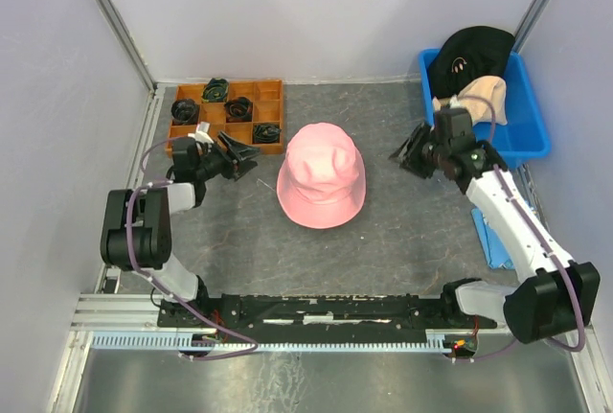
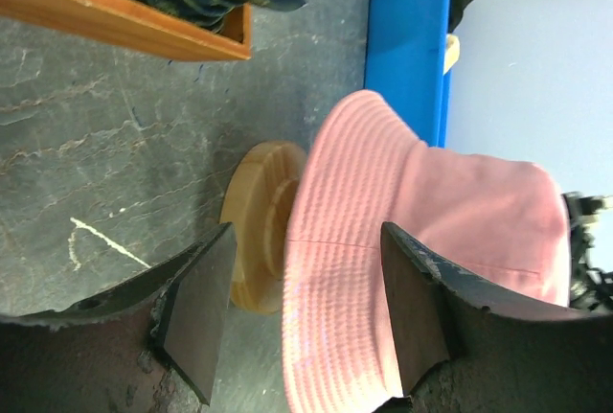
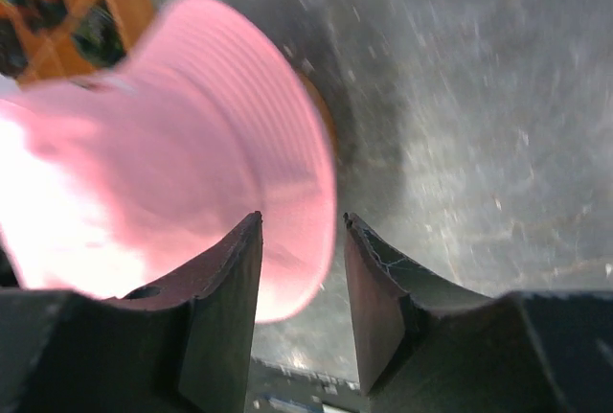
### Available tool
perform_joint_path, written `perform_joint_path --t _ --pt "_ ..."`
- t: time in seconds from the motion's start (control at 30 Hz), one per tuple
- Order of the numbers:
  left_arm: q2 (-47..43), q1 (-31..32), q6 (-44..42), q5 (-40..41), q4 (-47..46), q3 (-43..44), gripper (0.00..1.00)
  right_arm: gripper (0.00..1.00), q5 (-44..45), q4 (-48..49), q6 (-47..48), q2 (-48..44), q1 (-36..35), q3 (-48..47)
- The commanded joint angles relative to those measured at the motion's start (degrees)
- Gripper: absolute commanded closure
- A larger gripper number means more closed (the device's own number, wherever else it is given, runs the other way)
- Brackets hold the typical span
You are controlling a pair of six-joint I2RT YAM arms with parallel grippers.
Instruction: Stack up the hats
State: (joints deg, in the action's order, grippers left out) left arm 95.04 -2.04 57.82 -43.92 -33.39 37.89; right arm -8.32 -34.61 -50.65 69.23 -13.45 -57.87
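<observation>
A pink hat (image 1: 321, 175) sits over a wooden stand (image 2: 254, 231) in the middle of the table, its brim hanging down all round. My left gripper (image 1: 244, 157) is a short way left of it, open and empty; the left wrist view shows the hat (image 2: 421, 240) beyond the open gripper (image 2: 306, 240). My right gripper (image 1: 407, 156) is to the hat's right, open and apart from it. In the right wrist view the hat (image 3: 144, 164) lies ahead of the gripper (image 3: 302, 217). A black hat (image 1: 469, 54) and a beige hat (image 1: 479, 97) lie in the blue bin (image 1: 532, 135).
An orange wooden tray (image 1: 280, 116) with dark coiled bundles (image 1: 238, 106) stands at the back left, just behind my left gripper. The blue bin is in the back right corner. A blue cloth (image 1: 493, 240) lies by the right arm. Grey walls close in both sides.
</observation>
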Motion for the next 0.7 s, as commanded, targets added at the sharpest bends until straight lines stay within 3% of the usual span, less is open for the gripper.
perform_joint_path --t 0.0,0.2,0.4,0.67 --pt "-7.5 -0.8 -0.8 3.9 2.7 3.1 0.31 0.52 9.3 -6.7 7.6 4.3 1.0 -16.8" --pt "-12.7 -0.9 -6.6 5.8 13.7 8.4 0.31 0.48 14.4 -11.7 13.8 17.6 9.0 -37.2" --pt "-13.1 -0.9 -4.8 4.3 12.3 7.4 0.31 0.44 18.0 -18.2 16.9 32.9 14.4 -57.0" --pt "-11.9 -0.9 -4.8 3.4 12.5 9.7 0.31 0.25 20.9 -29.6 18.4 53.2 20.1 -82.4"
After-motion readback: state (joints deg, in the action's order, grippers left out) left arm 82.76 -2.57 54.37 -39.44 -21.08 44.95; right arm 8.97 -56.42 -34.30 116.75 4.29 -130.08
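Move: The tan hat in the blue bin lies about 25 cm ahead of the empty right hand, 24 cm to its right and 14 cm lower. The black hat sits behind it, some 35 cm ahead and 25 cm right of that hand. The stacked pink hats on the stand are level with it, 17 cm to its left. From the left hand, the tan hat is around 18 cm ahead and 57 cm right. Forward and to the right, the right hand swings off from the pink hats to the blue bin and its tan hat, about 21 cm out and 17 cm across, rising some 13 cm before starting to sink; it rolls left side down, turns clockwise, and its fingers open wider. Fingers still apart, the left hand lifts about 8 cm beside the pink hats and stops. ##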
